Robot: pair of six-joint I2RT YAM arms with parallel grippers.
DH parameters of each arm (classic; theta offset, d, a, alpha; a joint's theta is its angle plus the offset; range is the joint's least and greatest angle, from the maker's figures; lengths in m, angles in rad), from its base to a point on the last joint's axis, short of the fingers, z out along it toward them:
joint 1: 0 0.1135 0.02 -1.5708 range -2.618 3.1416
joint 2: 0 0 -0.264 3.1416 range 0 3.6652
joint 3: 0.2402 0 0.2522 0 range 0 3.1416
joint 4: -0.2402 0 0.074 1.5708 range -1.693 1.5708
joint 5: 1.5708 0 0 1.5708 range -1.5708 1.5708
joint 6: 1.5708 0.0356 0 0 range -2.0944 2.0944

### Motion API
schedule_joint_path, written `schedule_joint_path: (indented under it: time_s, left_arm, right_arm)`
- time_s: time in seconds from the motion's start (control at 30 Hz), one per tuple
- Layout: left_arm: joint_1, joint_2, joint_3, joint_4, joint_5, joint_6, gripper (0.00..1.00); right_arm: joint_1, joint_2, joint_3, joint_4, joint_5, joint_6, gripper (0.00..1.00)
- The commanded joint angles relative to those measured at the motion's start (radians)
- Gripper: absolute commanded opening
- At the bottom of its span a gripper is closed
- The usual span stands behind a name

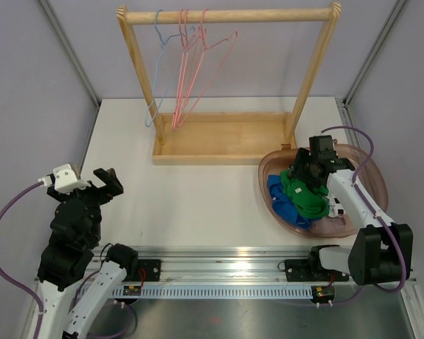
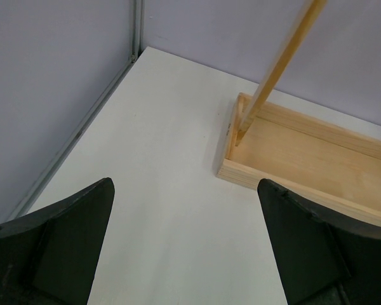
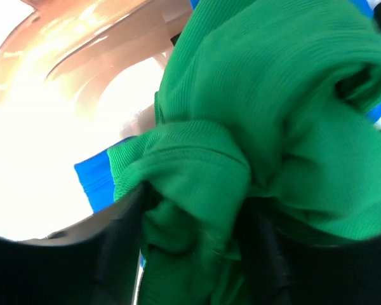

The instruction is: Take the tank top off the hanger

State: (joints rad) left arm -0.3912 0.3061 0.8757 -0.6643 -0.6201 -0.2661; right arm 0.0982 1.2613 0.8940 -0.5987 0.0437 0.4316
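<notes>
A crumpled green tank top (image 1: 307,194) lies in the pink basin (image 1: 371,187) at the right, on top of a blue garment (image 1: 279,201). My right gripper (image 1: 297,173) is down in the basin on it. In the right wrist view a fold of the green tank top (image 3: 273,95) sits between the parted fingers (image 3: 114,254) of my right gripper (image 3: 197,254). Several bare wire hangers (image 1: 191,78) hang on the wooden rack's rod (image 1: 226,14). My left gripper (image 1: 102,185) hovers open and empty over the table's left side, also seen in the left wrist view (image 2: 187,248).
The rack's wooden tray base (image 1: 222,141) stands at the back middle, its near left corner (image 2: 241,171) ahead of my left gripper. Grey walls close the table at left, right and back. Blue cloth (image 3: 95,181) shows under the green.
</notes>
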Motion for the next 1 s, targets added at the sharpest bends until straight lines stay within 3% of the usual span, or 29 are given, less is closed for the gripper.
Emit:
schedule_joint_path:
  time_s: [0.0,0.03,0.07,0.13,0.3,0.73,0.97]
  left_arm:
    - [0.043,0.027,0.025,0.031,0.028,-0.015,0.99]
    - [0.051,0.031,0.026,0.029,0.033,-0.012,0.99]
    - [0.051,0.034,0.029,0.028,0.031,-0.007,0.99]
    - [0.051,0.051,0.048,0.008,0.028,0.001,0.99]
    - [0.051,0.082,0.091,-0.063,0.039,-0.008,0.99]
    - [0.051,0.169,0.342,-0.352,0.123,-0.025,0.99]
    - [0.051,0.171,0.433,-0.463,0.155,0.013,0.99]
  right_arm:
    - [0.005,-0.023,0.049,-0.091,-0.051,-0.03,0.7]
    - [0.005,-0.03,0.059,-0.108,-0.026,-0.028,0.76]
    - [0.005,-0.036,0.077,-0.116,-0.012,-0.021,0.93]
    - [0.005,-0.056,0.103,-0.156,0.034,-0.014,1.0]
    - [0.005,-0.127,0.206,-0.226,0.113,0.012,1.0]
    - [0.005,-0.364,0.517,-0.433,-0.084,-0.149,0.99]
    - [0.011,-0.417,0.713,-0.598,0.016,-0.241,1.0]
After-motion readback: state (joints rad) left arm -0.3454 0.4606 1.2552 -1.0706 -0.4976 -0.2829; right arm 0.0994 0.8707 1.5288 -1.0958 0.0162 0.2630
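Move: The green tank top is between and just under my right hand's half-open fingers, its middle about 2 cm back, 1 cm right and 4 cm down. The blue top's visible part is roughly 4 cm left and 6 cm back, the striped one some 11 cm right and 4 cm back; the bin's middle is about 6 cm right, 4 cm back and 8 cm below. From my left hand the green top lies about 58 cm right, 9 cm ahead and 24 cm down. I spread my right fingers from a bit over half open to wide and come free of the green tank top, then lift straight up out of the bin, faster as I clear it, about 26 cm in all. Higher up I also draw back some 8 cm and tip the fingers up about 30 degrees. My empty left hand eases back and up a few centimetres, tilting slightly down. ##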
